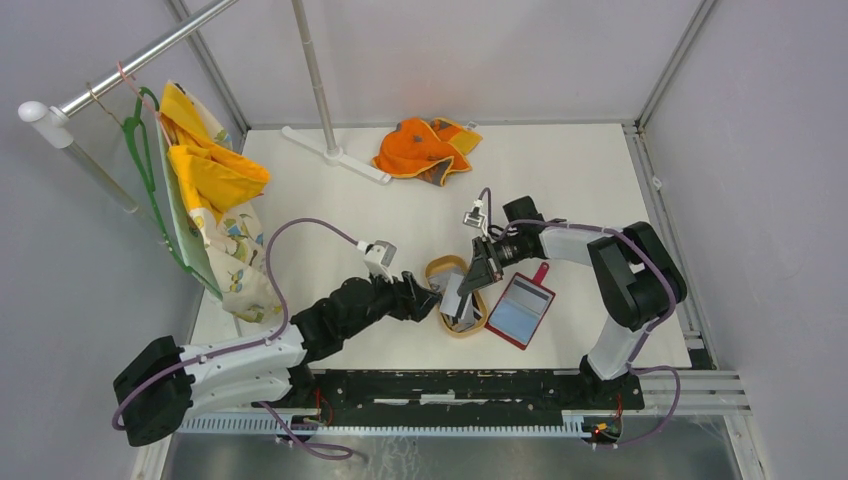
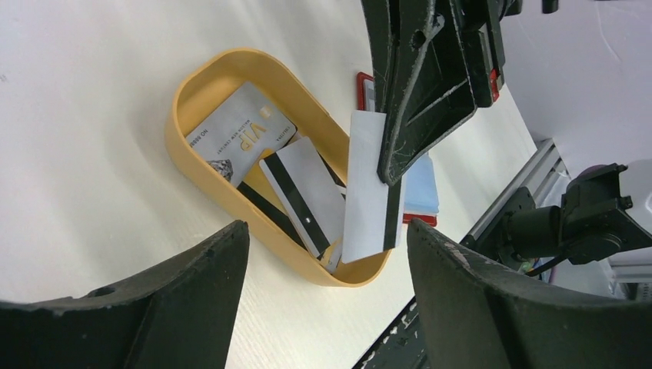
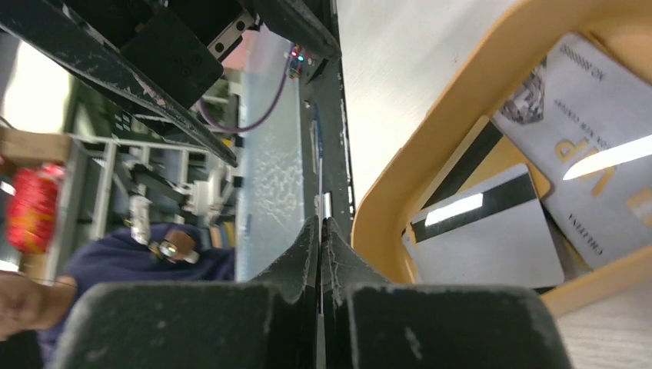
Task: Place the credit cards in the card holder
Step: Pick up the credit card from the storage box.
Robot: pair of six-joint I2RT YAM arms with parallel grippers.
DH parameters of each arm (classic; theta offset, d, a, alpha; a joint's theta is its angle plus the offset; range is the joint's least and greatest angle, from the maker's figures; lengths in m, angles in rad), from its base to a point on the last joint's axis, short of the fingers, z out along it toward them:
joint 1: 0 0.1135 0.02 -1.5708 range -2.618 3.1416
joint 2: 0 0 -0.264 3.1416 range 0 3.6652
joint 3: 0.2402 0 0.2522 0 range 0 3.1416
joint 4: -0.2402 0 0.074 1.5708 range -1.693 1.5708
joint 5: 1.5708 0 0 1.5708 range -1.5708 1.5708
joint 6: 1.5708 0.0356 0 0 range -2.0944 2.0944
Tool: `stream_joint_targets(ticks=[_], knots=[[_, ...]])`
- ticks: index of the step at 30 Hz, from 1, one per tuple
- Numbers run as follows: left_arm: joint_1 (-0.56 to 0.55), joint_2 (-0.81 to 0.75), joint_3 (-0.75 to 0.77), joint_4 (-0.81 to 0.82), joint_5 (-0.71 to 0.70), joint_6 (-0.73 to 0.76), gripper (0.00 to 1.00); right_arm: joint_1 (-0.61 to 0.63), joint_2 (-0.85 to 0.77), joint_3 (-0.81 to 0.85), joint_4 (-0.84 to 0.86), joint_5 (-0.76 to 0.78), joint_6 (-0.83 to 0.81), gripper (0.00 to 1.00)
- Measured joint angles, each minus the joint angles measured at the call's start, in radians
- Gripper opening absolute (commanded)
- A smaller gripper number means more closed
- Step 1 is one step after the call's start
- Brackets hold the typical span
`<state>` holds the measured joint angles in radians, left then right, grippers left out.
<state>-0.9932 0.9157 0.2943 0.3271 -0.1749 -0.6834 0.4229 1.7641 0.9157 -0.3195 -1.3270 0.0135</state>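
A white credit card (image 2: 369,192) with a dark stripe hangs on edge over the tan oval tray (image 2: 188,92), and my right gripper (image 3: 320,224) is shut on its top edge. In the right wrist view this card is only a thin line between the fingers. More credit cards (image 2: 240,134) lie in the tray, one silver with gold print and others with dark stripes. My left gripper (image 2: 327,231) stands open just off the tray's left side, nothing between its fingers. The red card holder (image 1: 520,310) lies open to the right of the tray, pale blue inside up.
An orange cloth (image 1: 425,148) lies at the back. Yellow garments on a green hanger (image 1: 205,190) hang at the left, beside a white stand foot (image 1: 335,155). A black rail (image 1: 450,388) runs along the near edge. Enclosure walls close in both sides.
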Motion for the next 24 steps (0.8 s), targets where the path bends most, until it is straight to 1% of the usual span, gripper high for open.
stream_joint_targets(ticks=[2, 5, 7, 10, 12, 18, 24], knots=[[0.014, 0.016, 0.005, 0.012, 0.027, -0.001, 0.76, -0.014, -0.002, -0.047, 0.114, -0.021, 0.136, 0.00], [0.029, 0.037, 0.019, 0.020, 0.065, -0.003, 0.71, -0.020, -0.002, -0.062, 0.211, -0.033, 0.263, 0.00], [0.035, 0.048, 0.032, 0.022, 0.084, -0.008, 0.68, -0.019, -0.004, -0.062, 0.259, -0.040, 0.320, 0.00], [0.043, 0.066, 0.053, 0.021, 0.108, -0.022, 0.59, -0.019, -0.004, -0.066, 0.327, -0.045, 0.412, 0.00], [0.054, 0.079, 0.064, 0.020, 0.126, -0.032, 0.55, -0.019, -0.004, -0.077, 0.374, -0.048, 0.470, 0.00], [0.109, 0.101, 0.076, 0.008, 0.167, -0.082, 0.54, -0.019, -0.004, -0.106, 0.441, -0.053, 0.595, 0.01], [0.141, 0.111, 0.087, 0.013, 0.232, -0.133, 0.52, -0.019, -0.005, -0.108, 0.464, -0.071, 0.645, 0.01]])
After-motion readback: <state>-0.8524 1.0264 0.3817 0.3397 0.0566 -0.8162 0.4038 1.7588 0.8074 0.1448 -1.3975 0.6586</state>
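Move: The right hand already pinches a credit card; the left hand's open fingers, where the card is going, are about 5 cm to its left, 2 cm back and 1 cm higher. From the left hand the card's middle lies some 4 cm right, 1 cm ahead and 1 cm lower. The storage box is about 1 cm left, 1 cm back and 6 cm below the right hand, with the card holder 11 cm right, 4 cm back and 7 cm below. Upward by about 2 cm and slightly forward goes the right hand, keeping its pinch on the card and rolling some 20 degrees so its forward side tips down. The left hand eases about 2.5 cm forward, right and up towards the card's free end, tipping down around 10 degrees, while its fingers narrow from wide to about half open without gripping. ##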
